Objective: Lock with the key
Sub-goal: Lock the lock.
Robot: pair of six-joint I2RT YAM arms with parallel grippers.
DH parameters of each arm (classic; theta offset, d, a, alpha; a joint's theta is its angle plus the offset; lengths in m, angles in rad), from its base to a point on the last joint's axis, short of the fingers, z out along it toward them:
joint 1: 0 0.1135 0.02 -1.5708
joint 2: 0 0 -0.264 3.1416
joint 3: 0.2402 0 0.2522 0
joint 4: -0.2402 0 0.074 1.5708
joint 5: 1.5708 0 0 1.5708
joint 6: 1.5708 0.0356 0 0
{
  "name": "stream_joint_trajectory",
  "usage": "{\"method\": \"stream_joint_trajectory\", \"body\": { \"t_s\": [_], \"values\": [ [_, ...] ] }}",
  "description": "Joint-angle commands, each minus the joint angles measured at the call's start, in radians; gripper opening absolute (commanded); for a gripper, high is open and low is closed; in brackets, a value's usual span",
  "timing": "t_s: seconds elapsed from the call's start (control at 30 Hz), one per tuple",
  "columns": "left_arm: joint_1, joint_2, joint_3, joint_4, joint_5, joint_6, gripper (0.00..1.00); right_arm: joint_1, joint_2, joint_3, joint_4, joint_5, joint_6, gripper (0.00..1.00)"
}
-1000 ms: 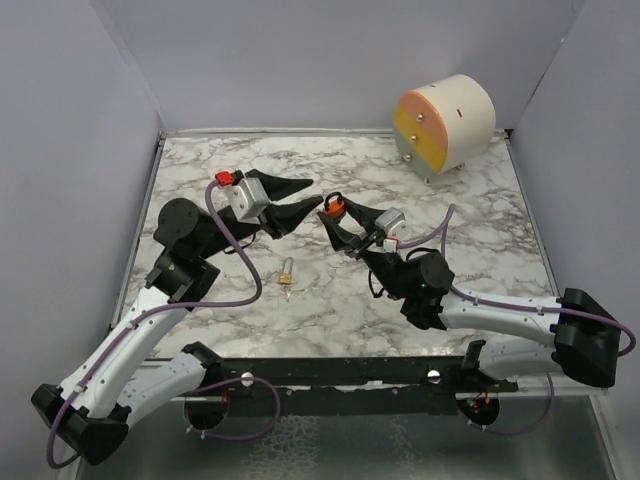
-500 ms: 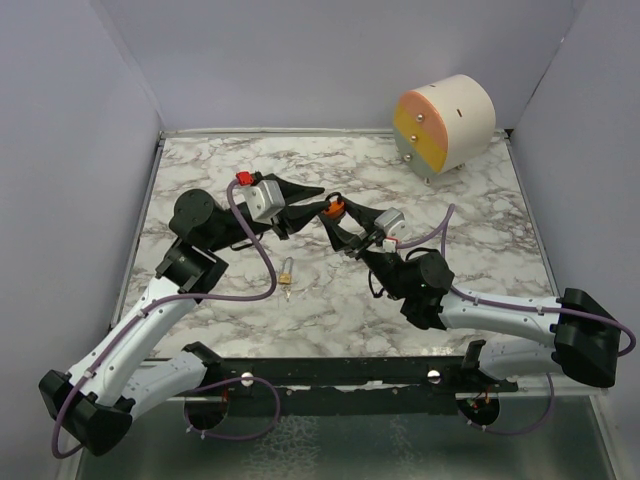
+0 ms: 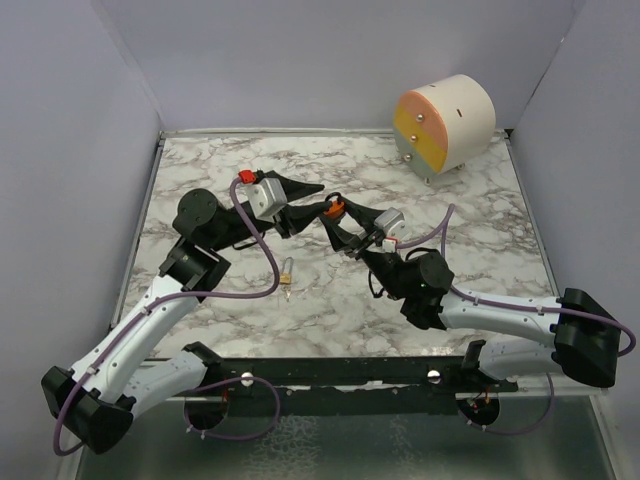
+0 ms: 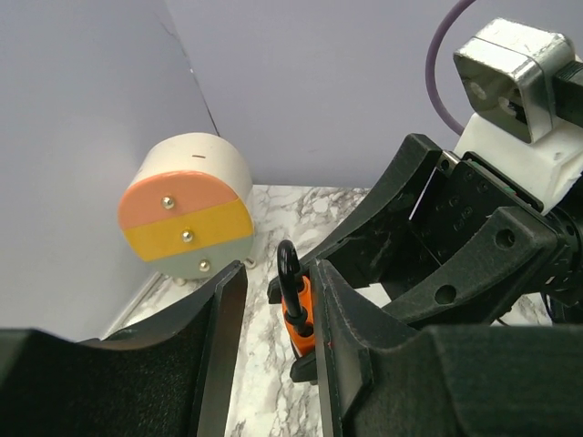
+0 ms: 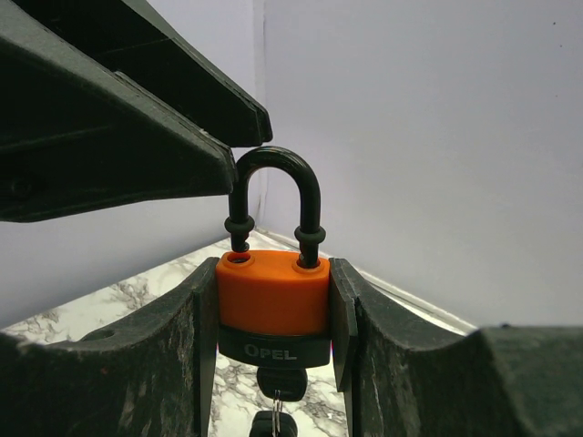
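My right gripper [image 5: 273,305] is shut on an orange padlock [image 5: 273,296] and holds it upright above the table, as the top view also shows [image 3: 336,209]. Its black shackle [image 5: 273,164] is raised, the left leg ending just above its hole. A black-headed key [image 5: 278,382] sits in the bottom of the lock, with a ring hanging from it. My left gripper [image 4: 278,300] is open, level with the shackle [image 4: 290,269]. One of its fingertips [image 5: 223,164] touches the shackle's upper left bend.
A small brass-coloured item [image 3: 287,272] lies on the marble table [image 3: 480,230] below the grippers. A round drum with pink, yellow and pale green drawer fronts [image 3: 445,122] stands at the back right. Grey walls close in the sides and back.
My left gripper has moved right, up to the padlock's shackle, with its jaws narrower than before. The right gripper and the lock have stayed still.
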Motion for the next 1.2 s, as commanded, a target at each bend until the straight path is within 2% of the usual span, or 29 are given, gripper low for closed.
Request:
{"method": "stream_joint_trajectory", "body": {
  "t_s": [0.0, 0.23, 0.47, 0.63, 1.17],
  "values": [
    [0.001, 0.014, -0.002, 0.044, -0.017, -0.03, 0.37, 0.006, -0.013, 0.019, 0.037, 0.007, -0.018, 0.01],
    [0.001, 0.028, 0.001, 0.054, -0.007, -0.048, 0.33, 0.006, -0.01, 0.019, 0.042, 0.009, -0.022, 0.01],
    [0.001, 0.058, 0.016, 0.054, 0.035, -0.074, 0.14, 0.006, -0.01, 0.016, 0.059, 0.002, -0.043, 0.01],
    [0.001, 0.071, 0.027, 0.054, 0.058, -0.103, 0.0, 0.006, -0.002, -0.005, 0.148, 0.001, -0.082, 0.01],
    [-0.035, 0.09, 0.021, 0.056, 0.082, -0.149, 0.0, 0.007, 0.038, -0.003, 0.361, 0.018, -0.176, 0.01]
  ]
}}
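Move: The black lock shackle stands about 3 cm to the right of the left gripper's hand point, 1 cm ahead and 1 cm below it, in front of the parted fingertips. The orange lock body sits some 3 cm to the right, level fore and aft and 4 cm below, with the black key head another 3 cm or so beneath it. From the right gripper, which already grips the body, the shackle is straight above by about 4 cm. Bring the left gripper about 2 cm to the right onto the lock shackle, first easing it 1 cm forward and down, then slightly back and up, and close the fingers to pinch the black bar. Keep the right gripper's hold on the orange body; in the second half, shift it about 1 cm right and up, tipping its fingers up and turning them a little clockwise. ##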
